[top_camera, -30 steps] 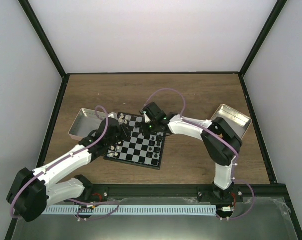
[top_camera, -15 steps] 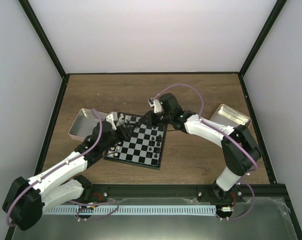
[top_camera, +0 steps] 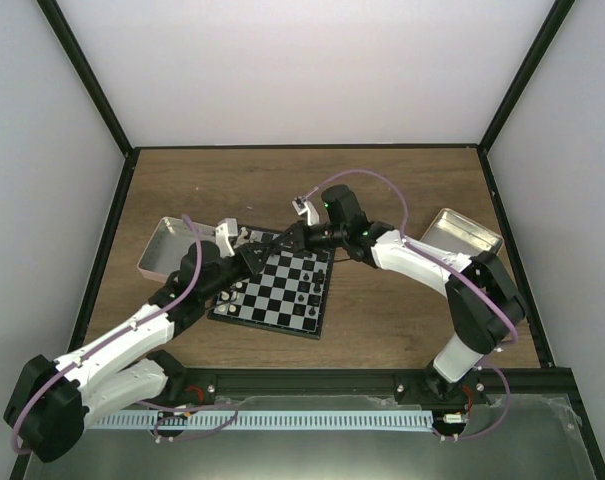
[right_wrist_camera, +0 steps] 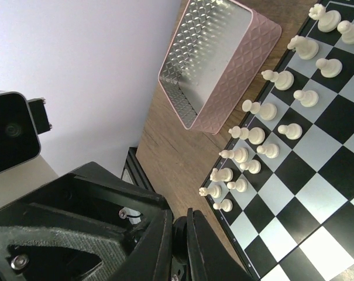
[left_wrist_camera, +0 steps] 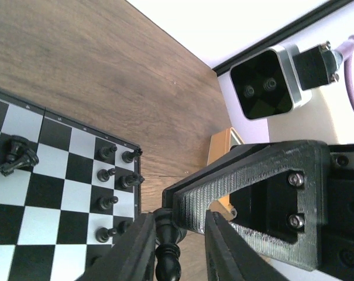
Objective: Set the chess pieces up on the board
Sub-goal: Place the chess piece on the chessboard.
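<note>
The board lies mid-table, with white chess pieces in two rows along one side and black ones along the opposite side. One black piece lies tipped over on a square. Both grippers meet above the board's back part, near its middle. My right gripper is shut on the base of a black piece. My left gripper stands open around that piece and a right finger. One left finger touches the piece; the other is apart from it.
A pinkish tin sits just left of the board, close to the white rows. A yellow-tan tin rests at the right, near the right arm's elbow. Black frame posts and white walls ring the table.
My right gripper rose from the board's back rows with a black piece. My left gripper slid back and to the right to meet it, and its jaws narrowed around the piece.
</note>
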Tool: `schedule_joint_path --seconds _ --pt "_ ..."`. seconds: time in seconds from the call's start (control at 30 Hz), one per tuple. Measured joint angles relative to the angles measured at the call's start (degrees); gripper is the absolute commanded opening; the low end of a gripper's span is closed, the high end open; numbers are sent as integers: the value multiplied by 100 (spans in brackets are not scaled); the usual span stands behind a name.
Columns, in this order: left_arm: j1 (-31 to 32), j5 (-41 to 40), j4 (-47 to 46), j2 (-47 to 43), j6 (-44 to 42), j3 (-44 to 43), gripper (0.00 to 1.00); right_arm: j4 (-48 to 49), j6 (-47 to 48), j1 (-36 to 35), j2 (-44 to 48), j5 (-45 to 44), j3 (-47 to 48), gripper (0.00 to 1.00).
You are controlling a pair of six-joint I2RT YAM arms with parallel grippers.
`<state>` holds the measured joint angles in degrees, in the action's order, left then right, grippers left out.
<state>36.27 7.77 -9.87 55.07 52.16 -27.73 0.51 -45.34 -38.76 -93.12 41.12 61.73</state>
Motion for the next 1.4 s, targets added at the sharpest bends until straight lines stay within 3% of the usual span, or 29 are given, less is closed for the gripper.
schedule_joint_path --seconds 0.3,0.4,0.53,0.73,0.97,1.4 --pt "-24 24 13 46 -68 9 4 0 -85 2 31 13 -9 3" --pt "-26 22 20 55 -120 9 4 -15 -92 0 33 -33 -9 31" --pt "-24 24 328 109 -208 -59 4 -208 63 7 109 -428 -9 50" --pt "7 -92 1228 310 -575 -343 4 -688 391 2 498 -1486 -9 58" --pt "291 -144 2573 1316 -1246 -1353 4 -1137 704 9 1051 -3086 -229 64" --pt "1781 -1027 4846 2815 -1939 -3211 4 -1497 704 195 1606 -4520 -866 68"
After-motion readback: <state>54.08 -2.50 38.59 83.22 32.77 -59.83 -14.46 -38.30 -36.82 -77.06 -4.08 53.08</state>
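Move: The black chess piece is at my left fingertips, between my still-open fingers, and still pinched in my right fingers. Its likely square, the empty one nearest me in the black pawn row, lies from my left hand about 11 cm back, 6 cm right and 15 cm down, and much the same from my right hand. The end pawn stands some 3 cm beyond that square, and the end back-row piece 3 cm right of that pawn. My left fingers close on the black piece before my right ones open and let go. I then draw my right hand about 14 cm right and some 5 cm forward, turning it clockwise, while my left hand carries the piece down about 8 cm, then also right and back towards the near right corner of the board, tipping its fingers some 45 degrees to point down. ##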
